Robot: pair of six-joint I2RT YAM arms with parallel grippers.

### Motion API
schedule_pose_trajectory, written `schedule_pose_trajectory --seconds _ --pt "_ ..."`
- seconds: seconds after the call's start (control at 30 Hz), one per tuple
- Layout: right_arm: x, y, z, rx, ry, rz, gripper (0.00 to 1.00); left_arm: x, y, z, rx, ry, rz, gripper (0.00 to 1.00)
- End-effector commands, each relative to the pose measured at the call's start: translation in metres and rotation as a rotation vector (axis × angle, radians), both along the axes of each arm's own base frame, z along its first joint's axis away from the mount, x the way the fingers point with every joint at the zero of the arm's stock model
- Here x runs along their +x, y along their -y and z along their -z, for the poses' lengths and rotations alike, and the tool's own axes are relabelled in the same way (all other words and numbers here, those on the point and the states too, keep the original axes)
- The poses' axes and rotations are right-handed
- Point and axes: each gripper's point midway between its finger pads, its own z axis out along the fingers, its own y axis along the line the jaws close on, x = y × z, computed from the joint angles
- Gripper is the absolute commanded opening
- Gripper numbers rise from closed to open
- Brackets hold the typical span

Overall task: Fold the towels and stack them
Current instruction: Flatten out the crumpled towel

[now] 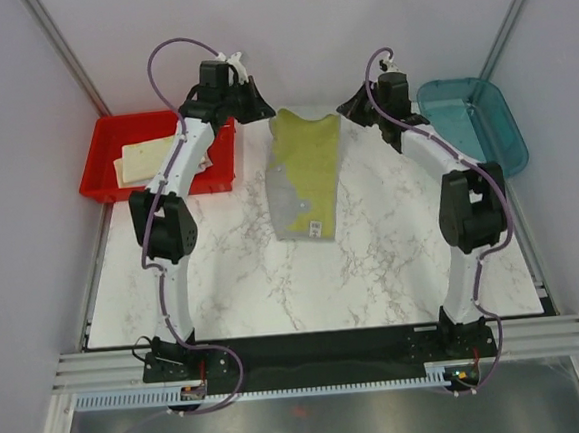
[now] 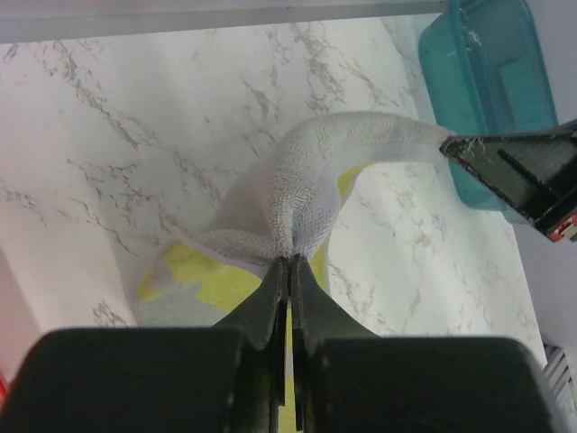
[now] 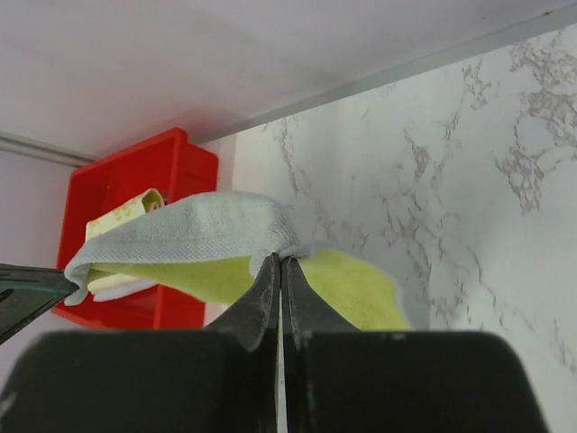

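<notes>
A grey towel [image 1: 306, 175] with a yellow patch and a small white label lies stretched down the middle of the marble table. Its far edge is lifted between both grippers. My left gripper [image 1: 267, 115] is shut on the far left corner; the left wrist view shows the grey towel [image 2: 297, 194] bunched at the left gripper [image 2: 290, 260]. My right gripper [image 1: 345, 107] is shut on the far right corner; in the right wrist view the towel [image 3: 189, 236] hangs from the right gripper [image 3: 281, 260]. Cream-yellow folded towels [image 1: 149, 155] lie in the red bin.
The red bin [image 1: 100, 171] stands at the table's far left, with my left arm reaching over it. A teal bin [image 1: 503, 119] stands at the far right, with nothing seen inside it. White walls close off the back and sides.
</notes>
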Motion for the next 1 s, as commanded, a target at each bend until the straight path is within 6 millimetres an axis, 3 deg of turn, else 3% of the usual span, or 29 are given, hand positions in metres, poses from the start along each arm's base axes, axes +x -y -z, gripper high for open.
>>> schedule_pose_trajectory --seconds 0.0,0.07,0.1,0.2,0.23,0.27,0.33,0.37,0.43,0.47,0.5,0.53,0.57,0.6,0.67,0.77,0.8,0.83,0.9,0.93,0.97 --pt "0.032 -0.028 -0.036 0.086 0.191 -0.181 0.0 0.023 0.015 -0.011 -0.1 0.143 0.174 0.02" --pt "0.051 -0.026 -0.014 0.07 0.167 -0.173 0.0 0.036 0.012 -0.009 -0.12 0.179 0.172 0.02" --pt "0.057 -0.019 -0.009 0.07 0.162 -0.159 0.0 0.043 0.013 0.004 -0.121 0.17 0.165 0.02" --pt "0.076 -0.003 0.012 0.095 0.134 -0.118 0.0 0.059 0.013 0.014 -0.158 0.192 0.154 0.02" --pt "0.082 0.0 0.022 0.101 0.122 -0.109 0.0 0.063 0.016 0.029 -0.167 0.175 0.154 0.03" --pt "0.086 0.003 0.026 0.111 0.115 -0.103 0.0 0.069 0.017 0.026 -0.192 0.196 0.15 0.06" --pt "0.096 0.005 0.034 0.117 0.122 -0.115 0.0 0.075 0.02 0.038 -0.215 0.183 0.14 0.3" --pt "0.098 0.006 0.038 0.114 0.116 -0.128 0.04 0.078 0.02 0.038 -0.219 0.193 0.135 0.4" --pt "0.106 0.007 0.041 0.094 0.1 -0.123 0.32 0.08 0.018 0.038 -0.216 0.199 0.129 0.55" --pt "0.104 0.015 0.053 0.075 0.032 -0.091 0.48 0.077 0.016 0.033 -0.211 0.191 0.128 0.56" --pt "0.103 0.02 0.052 0.053 0.021 -0.075 0.53 0.075 0.012 0.031 -0.198 0.187 0.117 0.56" --pt "0.096 0.028 0.049 0.036 -0.012 -0.044 0.57 0.073 0.009 0.027 -0.181 0.19 0.104 0.59" --pt "0.085 0.035 0.058 0.016 -0.082 -0.008 0.6 0.065 0.003 0.002 -0.158 0.239 0.099 0.62" --pt "0.082 0.052 0.061 -0.01 -0.11 0.086 0.66 0.064 -0.005 -0.002 -0.129 0.245 0.063 0.66" --pt "0.054 0.065 0.06 -0.031 -0.169 0.142 0.76 0.053 -0.013 -0.005 -0.083 0.258 0.051 0.74" --pt "0.012 0.066 0.072 -0.028 -0.268 0.165 0.75 0.026 -0.023 -0.021 -0.059 0.248 0.031 0.77" --pt "-0.001 0.063 0.078 -0.031 -0.301 0.158 0.72 0.012 -0.026 -0.04 -0.062 0.268 0.035 0.77" --pt "-0.025 0.059 0.087 -0.039 -0.345 0.151 0.72 -0.001 -0.027 -0.019 -0.047 0.205 0.04 0.77" --pt "-0.056 0.042 0.102 -0.052 -0.407 0.128 0.72 -0.035 -0.03 -0.009 -0.033 0.165 0.066 0.77" --pt "-0.083 0.038 0.112 -0.056 -0.447 0.116 0.71 -0.05 -0.03 -0.006 -0.022 0.148 0.071 0.76" --pt "-0.1 0.022 0.117 -0.046 -0.477 0.098 0.71 -0.061 -0.033 0.001 -0.013 0.131 0.069 0.76"
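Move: Both hands still pinch the far corners of the green towel, held slantwise above the table, its near part already lying down. The table's far edge, where they carry it, lies some 14 cm ahead and 22 cm below the left hand, and about 14 cm ahead and 20 cm below the right. The red tray's middle is roughly 30 cm left of the left hand and 3 cm ahead; the teal basket is about 35 cm right of the right hand, 2 cm farther out. Both hands keep hold of the towel's far corners as they swing forward and down about 7 cm, toward the far edge, then open wide and let go in mid-air. Both turn back: the left retreats some 9 cm while rising 7, the right pulls back about 14 cm and right, still sinking a little, fingers tipping down some 20 degrees. ##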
